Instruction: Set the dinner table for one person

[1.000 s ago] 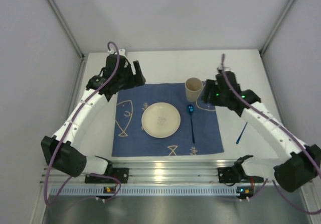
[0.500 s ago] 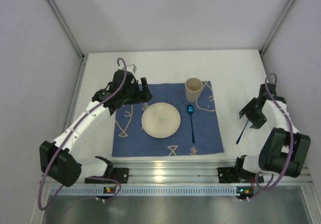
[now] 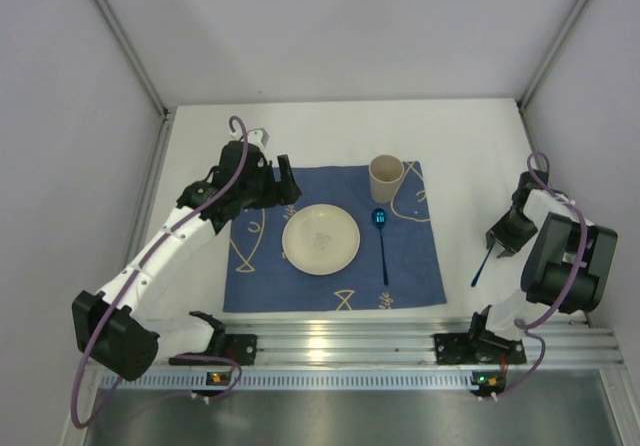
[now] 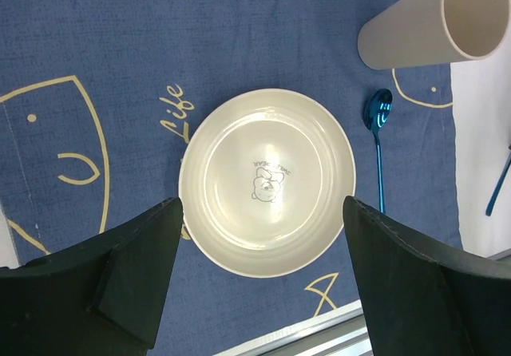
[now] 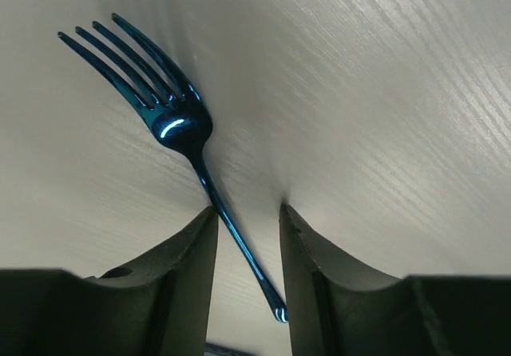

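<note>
The white dinner table (image 3: 330, 126) carries a dark blue fish-print cloth (image 3: 262, 256). On the cloth stand a cream plate (image 3: 320, 238), a cream cup (image 3: 386, 176) and a blue spoon (image 3: 382, 241). A blue fork (image 3: 481, 266) lies on the bare table right of the cloth. My left gripper (image 3: 286, 188) hovers open and empty over the cloth's far left; its view shows the plate (image 4: 267, 182), the cup (image 4: 431, 22) and the spoon (image 4: 378, 148). My right gripper (image 5: 247, 220) is down at the table, its jaws narrowly apart astride the handle of the fork (image 5: 172, 120).
A ribbed aluminium rail (image 3: 340, 338) runs along the table's near edge, with both arm bases on it. Grey walls enclose the table on the left, right and far sides. The right arm is folded close to the right wall.
My right gripper has swung from beside the cup out to the right and come down over the fork. My left gripper has moved from the far left corner in over the cloth.
</note>
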Available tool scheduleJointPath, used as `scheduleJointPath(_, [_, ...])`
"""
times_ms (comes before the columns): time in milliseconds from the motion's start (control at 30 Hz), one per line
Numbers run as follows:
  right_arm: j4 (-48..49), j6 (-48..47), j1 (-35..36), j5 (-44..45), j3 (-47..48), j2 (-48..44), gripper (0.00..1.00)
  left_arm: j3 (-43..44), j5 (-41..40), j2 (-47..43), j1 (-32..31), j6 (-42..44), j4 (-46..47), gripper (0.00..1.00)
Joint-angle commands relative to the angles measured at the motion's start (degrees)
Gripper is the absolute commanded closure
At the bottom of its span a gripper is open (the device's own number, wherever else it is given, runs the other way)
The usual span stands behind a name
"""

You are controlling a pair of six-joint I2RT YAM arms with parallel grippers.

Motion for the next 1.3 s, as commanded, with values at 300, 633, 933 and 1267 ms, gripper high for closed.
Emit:
scheduleJointPath(300, [8.28, -2.29, -0.25, 2.52, 2.21, 9.80, 0.79, 3.12, -3.08, 1.90, 0.18, -0.23, -1.35, 0.14])
scheduleJointPath(633, [6.44, -7.04, 0.71, 3.05, 8.18, 10.96, 1.00, 6.36, -1.67, 5.59, 0.09, 0.20, -0.56, 0.13])
scheduleJointPath(933, [-4.28, -3.62, 14.66, -1.51, 26.77, -0.65, 1.00, 20.23, 9.38, 13.75, -0.43, 4.07, 1.02, 0.14])
scheduleJointPath(1267, [-12.82, 0.42, 30.40, -15.83, 49.67, -0.21, 1.00, 41.52, 17.83, 29.84, -7.02, 6.54, 2.86, 0.14])
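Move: The fork lies on the bare table right between the right hand's part-open fingers, its middle only about 1 cm back and 2 cm left of the hand and 1 cm below. Level with that hand, the spoon on the placemat is some 30 cm to the left; the cup stands about 29 cm left and 16 cm ahead. For the left hand, high over the placemat, the fork is roughly 50 cm to the right, 7 cm back and 20 cm below. The fork is pinched on its handle near the neck as the right fingers shut, that hand creeping about 1 cm forward and right. Then it is carried up some 25 cm, forward and left towards the cup side of the placemat, the wrist tipping the fingers outward and turning counter-clockwise, some 30 degrees each. The empty, open left hand sinks slightly, then swings right, up and forward. ##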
